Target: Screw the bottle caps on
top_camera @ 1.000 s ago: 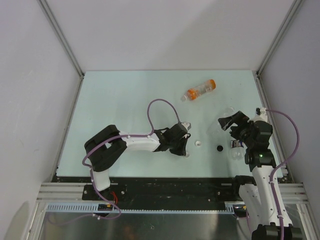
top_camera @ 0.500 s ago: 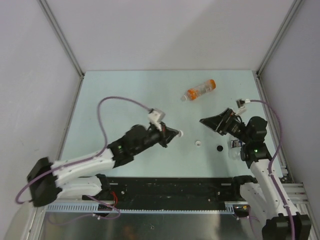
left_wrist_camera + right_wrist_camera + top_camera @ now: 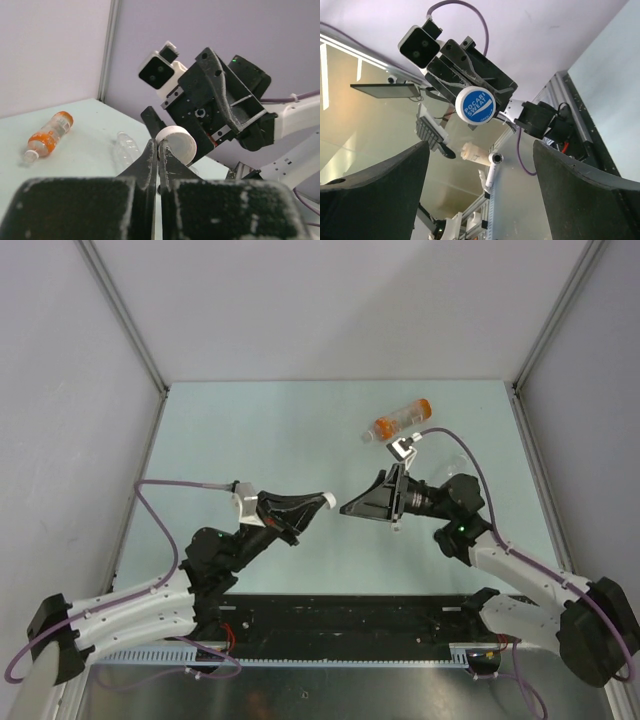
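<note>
My left gripper [image 3: 320, 502] is shut on a white bottle cap [image 3: 328, 499] and holds it up off the table. In the left wrist view the cap [image 3: 176, 145] is pinched by its rim at the fingertips of the left gripper [image 3: 159, 146]. Its top carries a blue round label [image 3: 476, 105]. My right gripper [image 3: 348, 510] faces it from the right, a short gap away, open with nothing between its fingers [image 3: 375, 195]. An orange-tinted bottle [image 3: 398, 422] lies uncapped at the back of the table. A clear bottle [image 3: 125, 147] lies on the table nearer the grippers.
Another small white cap [image 3: 397, 529] lies on the table just below the right gripper. The pale green table [image 3: 230, 440] is walled by grey panels on three sides. Both arm bases stand along the black rail [image 3: 350, 615] at the near edge.
The left arm swung its gripper left and up with the white cap in it. The right arm swept left from the table's right side and now points at the cap.
</note>
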Motion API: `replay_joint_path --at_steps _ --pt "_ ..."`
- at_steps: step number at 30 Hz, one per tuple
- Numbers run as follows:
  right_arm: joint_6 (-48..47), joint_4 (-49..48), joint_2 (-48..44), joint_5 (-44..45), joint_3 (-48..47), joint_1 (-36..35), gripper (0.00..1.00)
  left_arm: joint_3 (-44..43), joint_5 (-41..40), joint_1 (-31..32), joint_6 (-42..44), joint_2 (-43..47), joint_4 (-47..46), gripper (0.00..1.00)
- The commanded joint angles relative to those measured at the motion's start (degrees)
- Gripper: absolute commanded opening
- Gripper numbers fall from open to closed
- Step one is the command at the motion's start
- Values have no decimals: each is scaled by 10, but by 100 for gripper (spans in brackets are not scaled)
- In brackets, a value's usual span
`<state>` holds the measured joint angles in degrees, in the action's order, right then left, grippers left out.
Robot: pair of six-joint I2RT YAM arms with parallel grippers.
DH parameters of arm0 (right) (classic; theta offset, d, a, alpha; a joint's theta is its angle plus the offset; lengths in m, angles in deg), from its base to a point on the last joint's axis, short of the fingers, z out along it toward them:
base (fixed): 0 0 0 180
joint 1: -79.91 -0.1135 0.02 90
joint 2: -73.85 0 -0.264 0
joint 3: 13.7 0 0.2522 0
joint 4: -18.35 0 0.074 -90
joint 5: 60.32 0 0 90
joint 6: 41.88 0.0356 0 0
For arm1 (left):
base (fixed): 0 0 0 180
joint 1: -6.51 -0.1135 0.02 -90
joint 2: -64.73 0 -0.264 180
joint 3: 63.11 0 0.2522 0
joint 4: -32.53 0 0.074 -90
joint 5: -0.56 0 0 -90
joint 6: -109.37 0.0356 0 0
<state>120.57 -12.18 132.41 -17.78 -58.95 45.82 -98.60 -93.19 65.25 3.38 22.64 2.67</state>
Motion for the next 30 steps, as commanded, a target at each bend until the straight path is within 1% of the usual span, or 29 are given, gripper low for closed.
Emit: replay_joint_path --at_steps 1,5,13,16,18,22,25,28,30 --pt "18 -77 28 4 -40 -29 88 9 30 0 22 9 -64 0" --pt "22 -97 46 14 -43 -39 86 13 53 0 24 2 -69 0" --pt "27 -101 61 20 -59 -42 81 12 64 0 25 -10 -74 0" --pt "26 -102 68 14 -68 -42 73 13 58 0 31 -12 -74 0" --pt "28 -102 73 12 -72 -42 70 14 60 0 34 -11 -74 0" --pt "34 -102 83 -1 -78 -43 56 16 48 0 36 -12 -74 0" --pt "33 -101 86 -11 -79 -44 52 16 32 0 37 -15 -74 0" --pt "31 -100 86 -15 -79 -46 51 15 21 0 38 -20 -74 0" --pt "29 -100 84 -18 -80 -47 46 14 20 0 38 -22 -74 0"
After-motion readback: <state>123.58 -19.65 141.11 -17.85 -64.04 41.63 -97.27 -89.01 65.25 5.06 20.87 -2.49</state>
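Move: The white bottle cap is already pinched in the left hand's fingertips, about 1 cm ahead and 1 cm right of its hand point. From the open right hand, it lies about 4 cm left, 1 cm ahead and 2 cm above. Well below, some 29 cm down on the table, a second white cap sits about 8 cm ahead and 13 cm right of the right hand, with the black cap roughly 6 cm ahead and 24 cm right. The white cap is held out in mid-air by the left hand, which keeps its pinch and draws back only a centimetre or so. The right hand eases left towards the cap, about 3 cm, and rises some 1.5 cm, first gliding in wide open, then closing its fingers to about half open around the cap's rim; whether they already touch can't be seen. ##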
